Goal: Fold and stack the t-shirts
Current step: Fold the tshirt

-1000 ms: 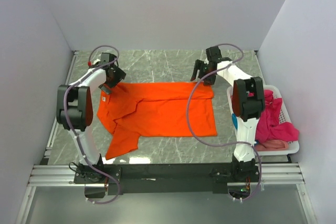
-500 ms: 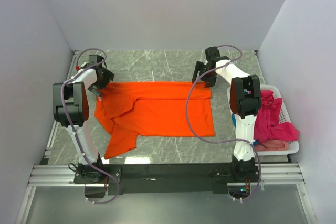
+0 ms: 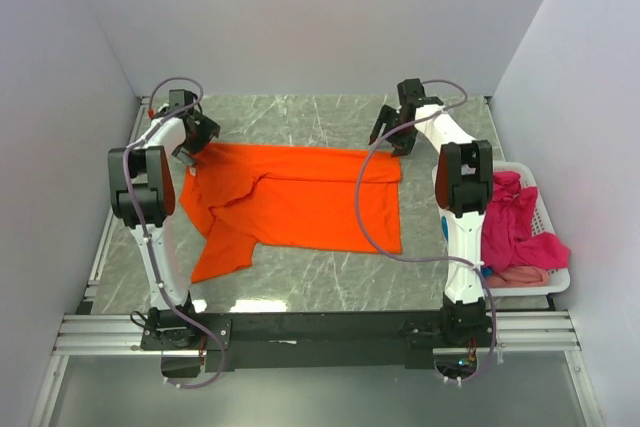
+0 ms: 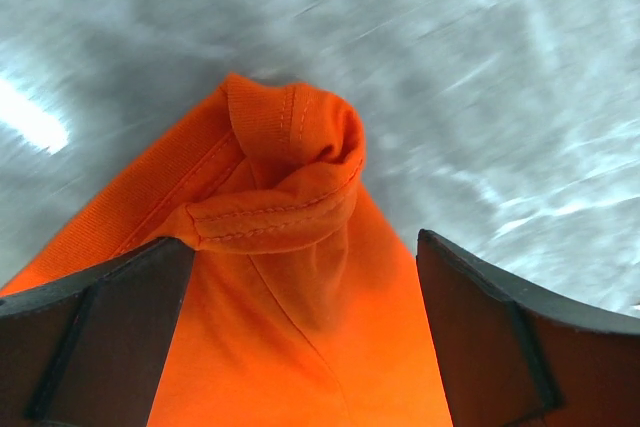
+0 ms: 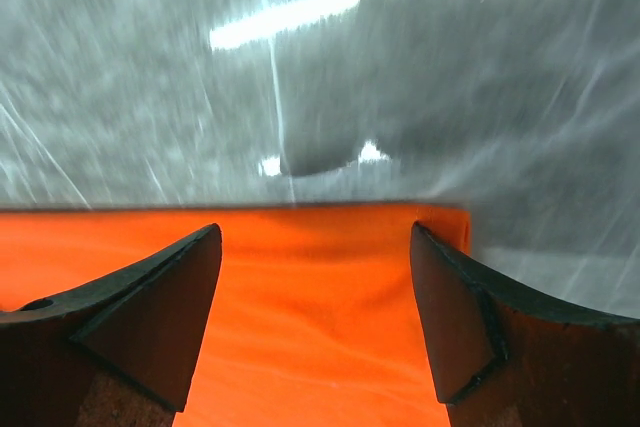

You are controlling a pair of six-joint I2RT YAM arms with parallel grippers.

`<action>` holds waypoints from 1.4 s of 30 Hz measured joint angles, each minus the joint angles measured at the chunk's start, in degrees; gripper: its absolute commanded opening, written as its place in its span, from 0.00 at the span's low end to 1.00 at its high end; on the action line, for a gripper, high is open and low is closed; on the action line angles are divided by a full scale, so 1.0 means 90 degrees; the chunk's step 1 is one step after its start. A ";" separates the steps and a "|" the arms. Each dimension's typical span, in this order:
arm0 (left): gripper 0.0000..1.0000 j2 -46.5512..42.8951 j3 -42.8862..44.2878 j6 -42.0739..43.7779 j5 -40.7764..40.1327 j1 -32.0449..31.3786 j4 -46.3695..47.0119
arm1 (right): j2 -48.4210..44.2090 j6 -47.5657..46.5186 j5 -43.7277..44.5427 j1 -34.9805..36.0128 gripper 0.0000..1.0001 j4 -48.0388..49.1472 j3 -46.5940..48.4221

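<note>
The orange t-shirt (image 3: 300,197) lies spread on the marble table, with one sleeve trailing towards the near left. My left gripper (image 3: 196,143) is at its far left corner, jaws open, with a bunched hem fold (image 4: 290,167) between the fingers (image 4: 100,317). My right gripper (image 3: 392,143) is at the far right corner, jaws open over the flat cloth edge (image 5: 310,297). Magenta-pink shirts (image 3: 515,222) and a pale pink one (image 3: 520,274) lie in the basket. A bit of blue cloth shows at the basket's left edge.
A white plastic basket (image 3: 556,283) stands at the right edge of the table beside the right arm. Grey walls close in the back and both sides. Bare marble (image 3: 300,117) lies beyond the shirt's far edge.
Both grippers have moved towards the back wall, and the orange shirt's far edge and body have shifted back with them. The left corner is drawn farther left.
</note>
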 measured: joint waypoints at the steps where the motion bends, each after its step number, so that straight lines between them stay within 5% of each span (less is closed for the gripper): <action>1: 0.99 0.0124 0.0170 -0.0002 0.0053 0.0002 0.0007 | 0.0102 0.0019 -0.0007 -0.0044 0.82 -0.0019 0.0185; 15: 0.99 0.0903 0.1741 0.0216 0.0481 -0.0022 -0.0304 | 0.0653 -0.0228 -0.0126 -0.0289 0.82 0.0070 0.1659; 19: 0.99 -0.0330 0.0423 0.0185 0.0338 -0.0104 -0.0323 | -0.0418 -0.0355 -0.0010 -0.0231 0.82 0.0362 0.0537; 27: 0.99 -0.4422 -0.3840 -0.0675 0.0097 -0.0306 -0.0537 | -0.3631 -0.0347 0.0318 0.0726 0.83 0.1479 -0.3101; 33: 0.99 -0.5824 -0.6156 -0.0918 0.0291 -0.0622 -0.0486 | -0.3983 -0.0245 0.0134 0.1392 0.83 0.1974 -0.4573; 42: 0.99 -0.5889 -0.6494 -0.1081 0.0121 -0.1287 -0.0415 | -0.3942 -0.0112 0.0097 0.1401 0.83 0.2220 -0.5168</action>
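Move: The sleeve the left gripper goes for lies some 33 cm back and 8 cm to its right, flat on the table; the shirt's far left corner is bunched about 2 cm ahead between its open fingers. For the right gripper, the middle of the shirt's right part is about 18 cm back and 4 cm left, the near right corner some 34 cm back and 4 cm right, and the basket 27 cm back and 38 cm right, all about table height. Keep both grippers open and low on the shirt's far edge and push it forward about 6 cm. Then lift both clear: swing the left back over the shirt and down low over the sleeve's near end, ending about 28 cm behind its start and a little to the right; bring the right back and left and lower it over the shirt's right part, turning slightly counter-clockwise. ##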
